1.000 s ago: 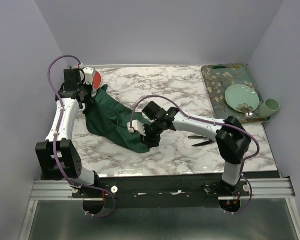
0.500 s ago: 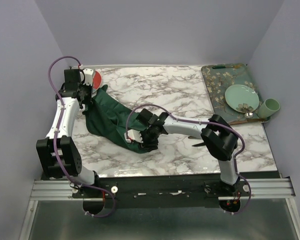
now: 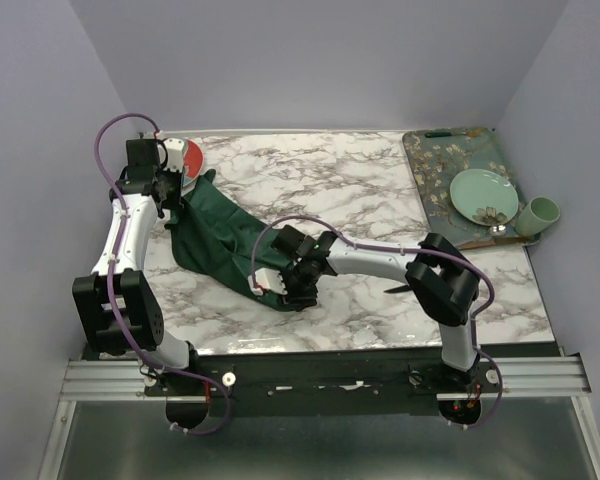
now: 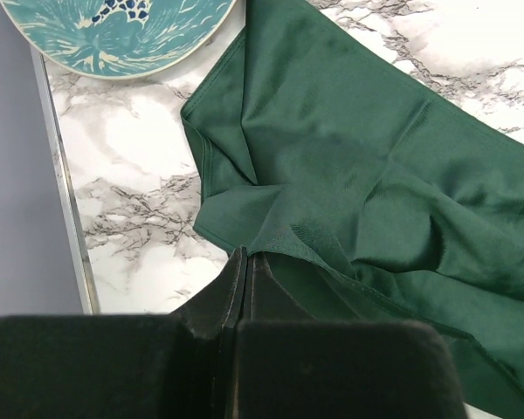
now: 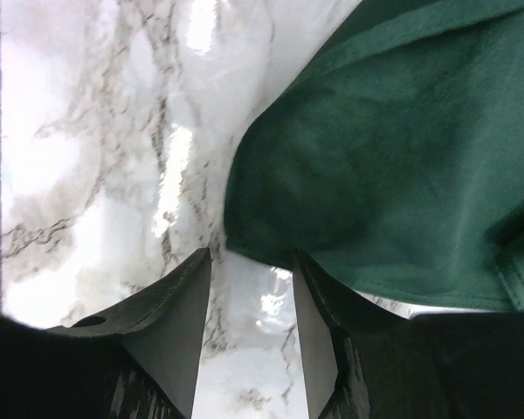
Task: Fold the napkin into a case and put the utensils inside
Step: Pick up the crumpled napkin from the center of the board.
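The dark green napkin [image 3: 218,240] lies crumpled on the left half of the marble table, running from the far left toward the middle front. My left gripper [image 3: 170,192] is shut on its far-left edge; in the left wrist view the cloth's hem [image 4: 332,262] leaves the closed fingertips [image 4: 244,255]. My right gripper [image 3: 288,296] is open and low at the napkin's near corner. In the right wrist view bare marble lies between its fingers [image 5: 251,262], with the cloth corner [image 5: 271,236] just past the tips. One black utensil [image 3: 396,288] peeks out beside the right arm; the other is hidden.
A teal floral tray [image 3: 435,175] at the back right carries a pale green plate [image 3: 483,195], with a green cup [image 3: 540,213] beside it. A patterned plate [image 4: 113,35] sits at the far left by the table's metal edge [image 4: 65,218].
My right arm has moved down to the napkin's near corner, its jaws narrowing a little. The left arm and its hold have not moved.
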Controlling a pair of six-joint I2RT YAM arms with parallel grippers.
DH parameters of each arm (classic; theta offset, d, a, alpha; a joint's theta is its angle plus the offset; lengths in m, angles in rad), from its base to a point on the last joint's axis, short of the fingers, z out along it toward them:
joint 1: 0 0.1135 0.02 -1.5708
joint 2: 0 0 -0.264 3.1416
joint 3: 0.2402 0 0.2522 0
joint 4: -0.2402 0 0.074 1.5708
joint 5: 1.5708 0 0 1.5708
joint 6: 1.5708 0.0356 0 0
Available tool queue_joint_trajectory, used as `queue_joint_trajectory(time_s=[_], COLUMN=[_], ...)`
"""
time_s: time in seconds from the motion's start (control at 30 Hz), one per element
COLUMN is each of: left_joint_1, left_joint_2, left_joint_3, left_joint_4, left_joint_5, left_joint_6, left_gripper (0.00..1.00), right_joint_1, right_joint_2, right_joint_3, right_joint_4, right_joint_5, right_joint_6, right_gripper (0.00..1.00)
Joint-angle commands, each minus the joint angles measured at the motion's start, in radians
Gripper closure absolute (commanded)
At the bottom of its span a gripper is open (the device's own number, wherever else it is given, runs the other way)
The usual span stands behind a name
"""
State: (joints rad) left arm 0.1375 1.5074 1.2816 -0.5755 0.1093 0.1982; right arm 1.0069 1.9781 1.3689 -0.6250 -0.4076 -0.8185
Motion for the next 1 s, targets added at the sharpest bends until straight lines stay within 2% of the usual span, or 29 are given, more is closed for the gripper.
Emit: queue_joint_trajectory(time_s=[0.0,0.13,0.57,0.67,0.7,0.8,0.83,0.87,0.97], left_joint_1=[0.008,0.01,0.019,0.022,0.025,0.033,0.039,0.042,0.062], left_joint_2=[0.001,-0.004,-0.006,-0.007,-0.009,-0.013,-0.013,-0.015,-0.012], left_joint_3=[-0.016,-0.022,-0.028,-0.037,-0.038,-0.03,-0.028,-0.027,-0.015], left_joint_4=[-0.012,-0.018,-0.018,-0.017,-0.018,-0.023,-0.023,-0.023,-0.03], left_joint_5=[0.024,0.027,0.033,0.036,0.036,0.041,0.041,0.041,0.047], left_joint_6=[0.006,0.006,0.017,0.017,0.018,0.021,0.023,0.021,0.032], left_gripper=[1.0,1.0,1.0,1.0,1.0,1.0,1.0,1.0,1.0], right_joint_1=[0.009,0.009,0.03,0.032,0.032,0.032,0.032,0.032,0.027], right_joint_2=[-0.091,-0.099,0.051,0.086,0.097,0.126,0.134,0.137,0.113], right_joint_3=[-0.027,-0.014,0.047,0.065,0.085,0.126,0.134,0.139,0.105], right_joint_4=[-0.036,-0.048,-0.073,-0.087,-0.1,-0.14,-0.148,-0.153,-0.144], right_joint_5=[-0.056,-0.069,-0.042,-0.017,-0.004,0.029,0.041,0.056,0.104], right_joint_6=[0.021,0.028,0.012,0.022,0.027,0.036,0.041,0.045,0.048], right_gripper=[0.48,0.47,0.47,0.5,0.53,0.72,0.9,0.99,0.99])
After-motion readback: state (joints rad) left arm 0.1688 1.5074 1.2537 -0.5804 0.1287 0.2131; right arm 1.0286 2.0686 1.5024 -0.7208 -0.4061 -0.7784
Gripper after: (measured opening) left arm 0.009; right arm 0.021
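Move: Just about 1 cm back and 1 cm left of the right hand, and a centimetre lower, lies the napkin's near corner, between the half-open fingers. The napkin's body spreads roughly 14 cm ahead and 17 cm left; the board's near edge is some 10 cm straight back, the utensils about 27 cm right and 5 cm ahead. From the left hand, holding the raised far side, that corner lies about 22 cm back, 26 cm right and 16 cm lower. Lifting the half-open fingers nearly 3 cm off the table and edging about 1 cm back, the right hand comes straight down again at the napkin's near corner, then shuts the fingers on its edge while sliding about 1.5 cm left and 1 cm forward. The left hand keeps its pinch on the raised side, easing about 1 cm down, with a little back and left. ##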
